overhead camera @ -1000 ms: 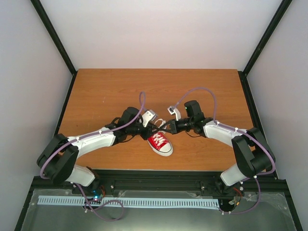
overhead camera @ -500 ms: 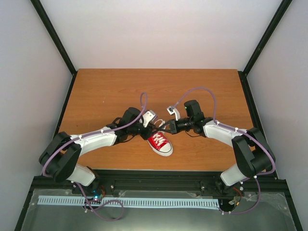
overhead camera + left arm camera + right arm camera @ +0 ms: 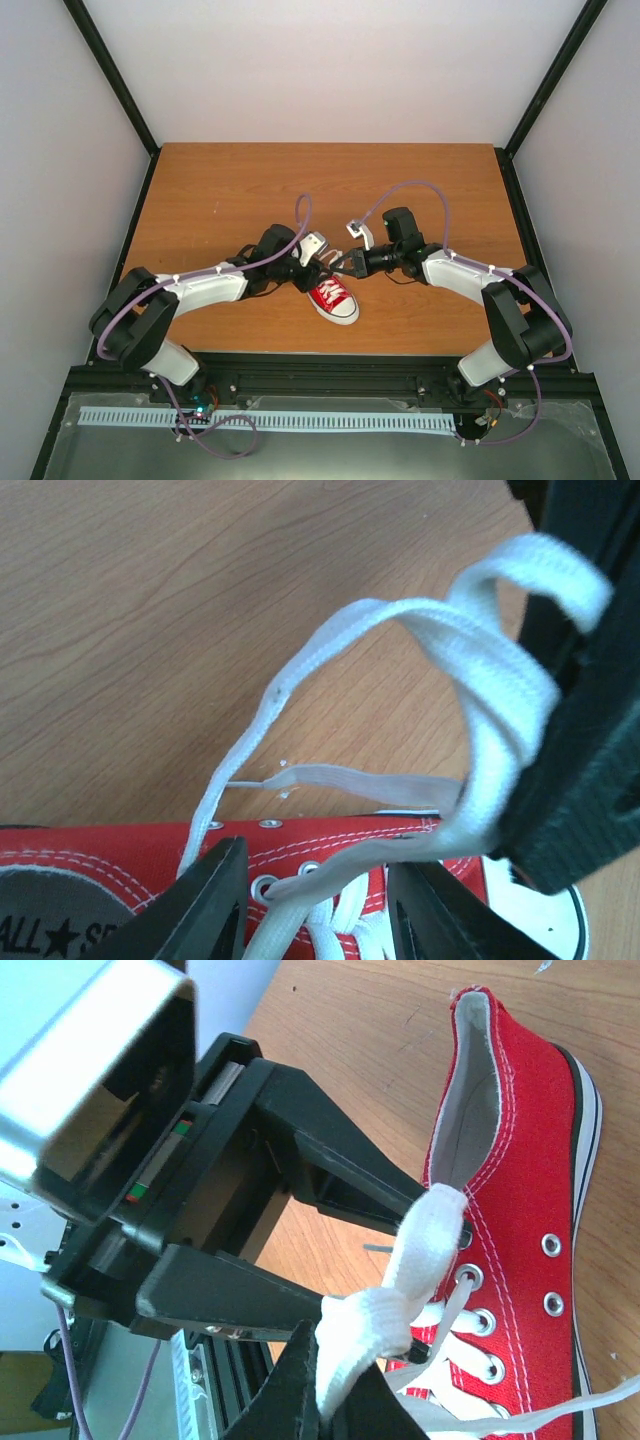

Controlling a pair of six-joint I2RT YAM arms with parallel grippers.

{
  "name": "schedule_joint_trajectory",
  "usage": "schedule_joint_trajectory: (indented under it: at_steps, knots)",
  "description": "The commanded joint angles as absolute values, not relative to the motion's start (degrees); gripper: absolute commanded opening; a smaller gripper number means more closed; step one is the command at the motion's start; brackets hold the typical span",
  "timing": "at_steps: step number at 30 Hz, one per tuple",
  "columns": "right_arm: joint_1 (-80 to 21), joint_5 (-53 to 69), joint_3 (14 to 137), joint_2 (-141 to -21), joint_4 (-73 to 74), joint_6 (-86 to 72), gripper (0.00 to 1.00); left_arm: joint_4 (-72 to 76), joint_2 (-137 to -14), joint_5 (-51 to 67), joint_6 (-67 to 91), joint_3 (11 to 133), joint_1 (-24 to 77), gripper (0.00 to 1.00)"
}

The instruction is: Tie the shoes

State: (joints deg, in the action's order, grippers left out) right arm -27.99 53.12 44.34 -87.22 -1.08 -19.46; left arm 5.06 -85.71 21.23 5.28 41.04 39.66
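Note:
The red shoe (image 3: 334,298) with white toe cap lies near the table's front edge, toe toward the front right. Both grippers meet over its laces. My right gripper (image 3: 335,1400) is shut on a bunched loop of white lace (image 3: 420,1250), held up above the eyelets. In the left wrist view that loop (image 3: 500,690) hangs from the right gripper's black finger (image 3: 590,740). My left gripper (image 3: 325,900) stands open over the shoe (image 3: 120,880); one lace strand runs loose between its fingers (image 3: 210,900), not pinched. From above, the left gripper (image 3: 318,262) and the right gripper (image 3: 340,263) almost touch.
The wooden table (image 3: 220,190) has black frame posts at its corners and white walls around it. Purple cables (image 3: 410,188) arc over both arms. A black rail (image 3: 330,365) runs along the near edge by the arm bases.
My left gripper's jaws have spread apart, and its arm has shifted slightly toward the shoe. The right gripper still holds the lace loop in the same place.

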Motion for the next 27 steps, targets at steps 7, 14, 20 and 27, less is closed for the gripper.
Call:
schedule_joint_trajectory:
  at_steps: [7, 14, 20, 27]
  knots:
    - [-27.81, 54.98, 45.9, -86.32, -2.4, -20.04, 0.03, 7.33, -88.84, 19.57, 4.21, 43.87, 39.98, 0.27]
    - [-27.86, 54.63, 45.68, -86.55, -2.51, -19.96, 0.03, 7.52, -87.03, 18.57, 5.19, 42.56, 39.9, 0.11]
    - [-27.73, 52.2, 46.03, -86.9, -0.74, -18.99, 0.03, 5.73, -80.83, 18.78, 7.56, 40.73, 39.93, 0.09]
    - [-27.75, 50.62, 46.77, -88.94, -0.41, -18.37, 0.03, 1.31, -71.79, 17.82, 12.45, 38.43, 39.91, 0.01]
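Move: Between the parted left fingertips a white lace strand already runs, about 1 cm below the left hand point and 1 cm to its right. The right fingertips, shut on the bunched lace loop, stand roughly 2 cm back, 2 cm right and 2 cm above. The shoe's opening lies some 5 cm ahead, 3 cm left and 4 cm below, its toe cap about 9 cm back, 4 cm right and 6 cm below. From the right hand the strand is about 2 cm ahead, 1 cm left and 3 cm down. Closing on the strand after a dip of about 1 cm, the left fingers pinch it, and the hand then pulls it up some 6 cm from its lowest point, faster towards the end and easing slightly left, with the wrist tilting only a few degrees. The right hand stays nearly in place and keeps its shut grip on the bunched lace. ##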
